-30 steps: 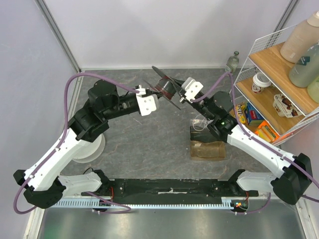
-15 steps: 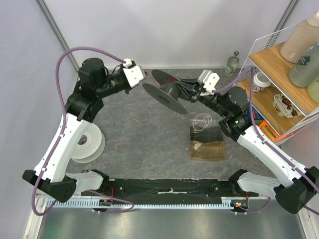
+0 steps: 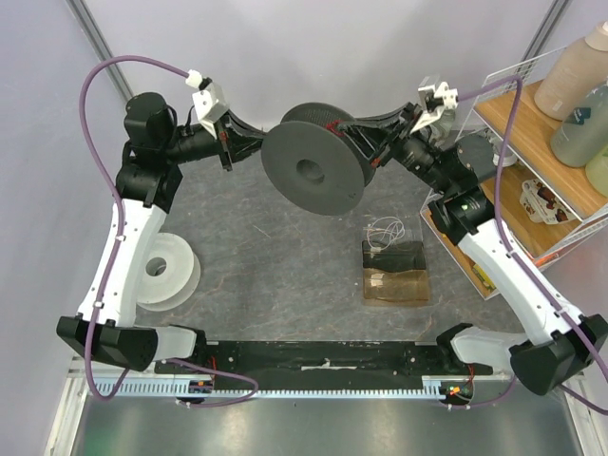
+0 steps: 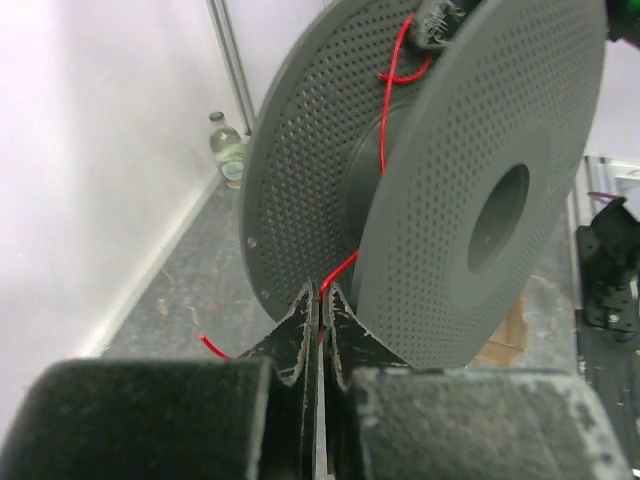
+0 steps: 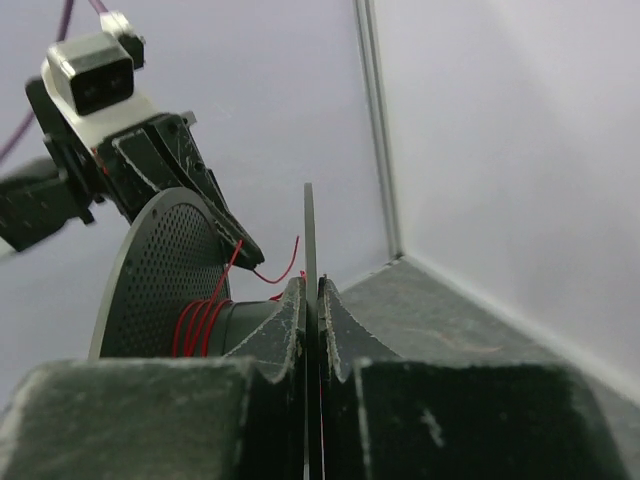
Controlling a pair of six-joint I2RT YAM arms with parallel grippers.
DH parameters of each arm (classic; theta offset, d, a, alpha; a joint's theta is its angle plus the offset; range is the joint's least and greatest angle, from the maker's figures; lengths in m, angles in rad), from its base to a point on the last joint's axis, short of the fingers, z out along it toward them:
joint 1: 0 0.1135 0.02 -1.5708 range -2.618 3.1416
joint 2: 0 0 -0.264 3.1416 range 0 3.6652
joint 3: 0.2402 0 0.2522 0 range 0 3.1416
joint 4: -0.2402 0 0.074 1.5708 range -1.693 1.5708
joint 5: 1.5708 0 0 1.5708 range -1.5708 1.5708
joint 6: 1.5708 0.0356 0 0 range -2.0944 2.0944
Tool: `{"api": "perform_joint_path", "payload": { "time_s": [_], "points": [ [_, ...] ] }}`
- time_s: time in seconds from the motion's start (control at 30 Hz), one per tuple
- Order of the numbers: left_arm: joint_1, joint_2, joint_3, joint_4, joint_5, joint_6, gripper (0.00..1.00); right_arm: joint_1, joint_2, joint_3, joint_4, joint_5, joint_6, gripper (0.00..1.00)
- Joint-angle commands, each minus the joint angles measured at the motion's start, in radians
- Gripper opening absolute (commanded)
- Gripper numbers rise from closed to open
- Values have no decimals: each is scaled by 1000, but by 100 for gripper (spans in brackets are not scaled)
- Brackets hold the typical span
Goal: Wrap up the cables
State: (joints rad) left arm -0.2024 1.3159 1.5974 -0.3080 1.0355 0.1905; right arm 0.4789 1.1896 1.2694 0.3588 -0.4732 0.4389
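A dark grey perforated spool (image 3: 313, 171) hangs in the air above the back of the table, one flat flange facing up. The cable, a thin red wire (image 4: 384, 120), runs from the spool's hub down into my left gripper (image 4: 322, 296), which is shut on it just left of the spool (image 4: 480, 200). A short red tail sticks out to the left of the jaws. In the right wrist view, a few red turns (image 5: 200, 318) lie on the hub. My right gripper (image 5: 311, 286) is shut on the thin edge of the spool's flange (image 5: 309, 225). From above, the left gripper (image 3: 260, 146) and right gripper (image 3: 367, 148) flank the spool.
A white spool (image 3: 163, 275) lies on the table at the left. A brown packet (image 3: 394, 277) with a small white wire coil (image 3: 383, 231) sits right of centre. A wire shelf (image 3: 532, 152) with bottles and boxes stands at the right. A small bottle (image 4: 228, 150) is in the back corner.
The right arm has risen with the spool. It has turned from edge-on to flat-faced toward the overhead camera. The left arm swung back and to the left, still pinching the wire.
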Motion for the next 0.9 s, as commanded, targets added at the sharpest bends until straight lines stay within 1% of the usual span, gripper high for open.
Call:
{"api": "perform_joint_path", "payload": {
  "time_s": [0.0, 0.03, 0.13, 0.2, 0.27, 0.33, 0.43, 0.47, 0.57, 0.8, 0.87],
  "points": [
    [49, 11, -74, 179, 115, -316, 2, -59, 34, 103, 182, 44, 346, 0],
    [47, 11, -92, 228, 135, -371, 2, -62, 51, 117, 209, 38, 397, 0],
    [49, 25, -117, 338, 193, -472, 2, -62, 88, 162, 249, 13, 510, 0],
    [52, 31, -122, 386, 225, -532, 2, -65, 93, 174, 262, 4, 549, 0],
    [55, 32, -151, 492, 262, -642, 2, -65, 96, 183, 267, 4, 581, 0],
    [55, 34, -200, 674, 299, -814, 2, -66, 99, 194, 272, 19, 610, 0],
    [57, 51, -263, 996, 317, -1110, 2, -71, 110, 215, 284, 53, 632, 0],
    [57, 57, -264, 1053, 319, -1167, 2, -72, 110, 223, 285, 74, 635, 0],
    [54, 48, -267, 1057, 308, -1175, 2, -72, 108, 242, 298, 149, 617, 0],
    [23, 33, -272, 1052, 256, -1220, 2, -71, 134, 275, 308, 219, 571, 0],
    [5, 31, -289, 1092, 247, -1258, 2, -71, 146, 292, 309, 231, 566, 0]
  ]
}}
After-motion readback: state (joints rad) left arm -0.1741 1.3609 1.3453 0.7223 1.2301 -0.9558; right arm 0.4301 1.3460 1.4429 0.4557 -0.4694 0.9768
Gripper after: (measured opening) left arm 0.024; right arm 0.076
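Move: The left gripper holds the red cable; the grey spool's drum lies about 10 cm to its right, 3 cm back and slightly above. A white roll is some 27 cm to that gripper's left and 12 cm back, down on the table. From the right gripper, which holds the spool by a flange, the drum is about 7 cm left, 4 cm back and 2 cm lower; the open tray is some 11 cm back, 11 cm right and 48 cm down. Keep the red cable pinched and bring the left gripper back about 4 cm beside the spool, dipping a little before rising to some 3 cm above its start, while rolling the wrist, tipping the fingers up and swinging them towards the base. Meanwhile lift the flange about 5 cm with the right gripper, easing 2 cm forward and rolling it nearly 30 degrees about its fingers. ##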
